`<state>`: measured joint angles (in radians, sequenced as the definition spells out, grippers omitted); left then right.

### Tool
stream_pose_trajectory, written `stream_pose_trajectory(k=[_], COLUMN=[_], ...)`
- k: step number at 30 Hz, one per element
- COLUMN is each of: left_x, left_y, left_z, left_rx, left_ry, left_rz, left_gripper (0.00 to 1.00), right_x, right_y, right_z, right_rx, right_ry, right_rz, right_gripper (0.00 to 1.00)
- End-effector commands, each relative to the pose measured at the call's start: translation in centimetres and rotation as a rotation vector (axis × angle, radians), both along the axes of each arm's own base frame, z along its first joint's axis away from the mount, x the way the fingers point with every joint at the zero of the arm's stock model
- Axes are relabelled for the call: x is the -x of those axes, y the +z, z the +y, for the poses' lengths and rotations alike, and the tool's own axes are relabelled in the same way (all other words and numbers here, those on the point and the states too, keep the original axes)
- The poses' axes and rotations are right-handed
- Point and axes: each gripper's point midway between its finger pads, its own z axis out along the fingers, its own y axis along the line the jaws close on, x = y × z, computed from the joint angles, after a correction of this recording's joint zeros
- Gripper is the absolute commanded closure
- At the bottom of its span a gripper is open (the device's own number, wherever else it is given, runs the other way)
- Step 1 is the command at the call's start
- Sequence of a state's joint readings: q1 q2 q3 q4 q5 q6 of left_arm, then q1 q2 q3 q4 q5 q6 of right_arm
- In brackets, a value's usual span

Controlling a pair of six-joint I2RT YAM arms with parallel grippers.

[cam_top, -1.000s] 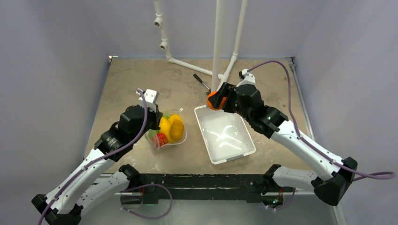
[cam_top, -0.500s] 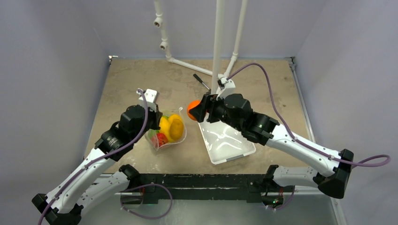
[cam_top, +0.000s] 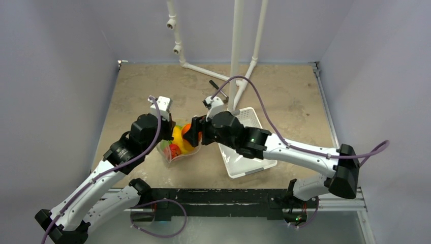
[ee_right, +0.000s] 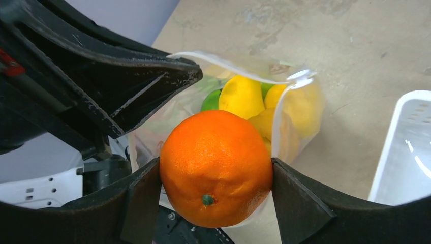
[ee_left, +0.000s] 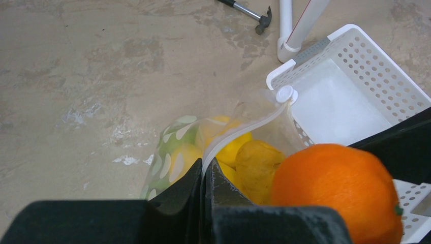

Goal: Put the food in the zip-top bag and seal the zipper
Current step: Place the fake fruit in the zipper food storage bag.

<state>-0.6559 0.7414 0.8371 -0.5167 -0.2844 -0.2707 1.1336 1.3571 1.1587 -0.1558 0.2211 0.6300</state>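
Note:
The zip-top bag (cam_top: pixel 179 148) stands on the table with its mouth facing up. Inside it are yellow lemons (ee_right: pixel 241 96), green pieces (ee_left: pixel 175 142) and a red piece (cam_top: pixel 175 150). My left gripper (ee_left: pixel 205 165) is shut on the zipper (ee_left: pixel 244 129), pinching the pale strip at the bag's near rim and holding the mouth apart. An orange (ee_right: pixel 216 168) is clamped between the fingers of my right gripper (ee_right: pixel 215 178), which hangs right at the bag's mouth, above the fruit inside. The orange (cam_top: pixel 187 129) also shows in the top view beside the left wrist.
A white perforated tray (cam_top: pixel 251 158) lies just right of the bag, under my right forearm. A small hammer (ee_left: pixel 249 11) and a white pipe frame (cam_top: pixel 235 51) stand behind it. Bare tabletop lies left of and behind the bag.
My right gripper has carried the orange leftward, from above the tray's far corner to the bag's mouth. The left arm and the bag have stayed put.

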Motion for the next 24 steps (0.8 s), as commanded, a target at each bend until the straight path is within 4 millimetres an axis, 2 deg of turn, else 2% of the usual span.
stream_pose_trajectory(k=[1,6,14,19,24], left_x=[-0.5,-0.5,-0.5,-0.6,-0.6], left_y=[0.9,0.9,0.8,0.9,1.0], left_z=[-0.2,-0.2,-0.1,0.0,0.1], left_rx=[0.029,0.030,0.028,0.028,0.028], left_ry=[0.011,0.014,0.020,0.026,0.030], left_rz=[-0.035,-0.036,-0.033,-0.035,-0.037], left_gripper=[1.00,1.00,1.00,1.00,1.00], right_x=[-0.5,-1.0,-1.9,-2.3,-2.4], right_y=[3.1,2.8,1.4,0.3,0.5], right_z=[2.3,3.7,5.6,6.1,6.7], right_rx=[-0.062,-0.065,-0.057,-0.049,-0.076], right_ry=[-0.004,-0.003,-0.004,-0.011,-0.008], right_rz=[-0.074,-0.089,-0.108,-0.118,-0.142], right_gripper=[1.00,0.99,0.76,0.51,0.31])
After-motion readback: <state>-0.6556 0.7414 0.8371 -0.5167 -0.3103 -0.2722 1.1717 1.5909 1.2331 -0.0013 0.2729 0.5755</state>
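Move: The bag being filled has its middle about 4 cm left of the right hand, 2 cm back and some 8 cm below. The yellow mango in the bag is 4 cm back, 1 cm left and 11 cm down; the red apple about 8 cm back, 8 cm left and 13 cm down. The white basket lies roughly 21 cm right, 4 cm back and 18 cm down. From the left hand, the bag's middle is about 5 cm back, 3 cm right and 7 cm down. The orange, still pinched between the right fingers, is carried leftward about 5 cm into the bag's open mouth, drifting slightly forward and sinking some 3 to 4 cm towards the fruit inside. It passes beside the left fingertips, which stay shut on the rim and hold the mouth up; the right grip doesn't open, and its wrist barely tilts. ##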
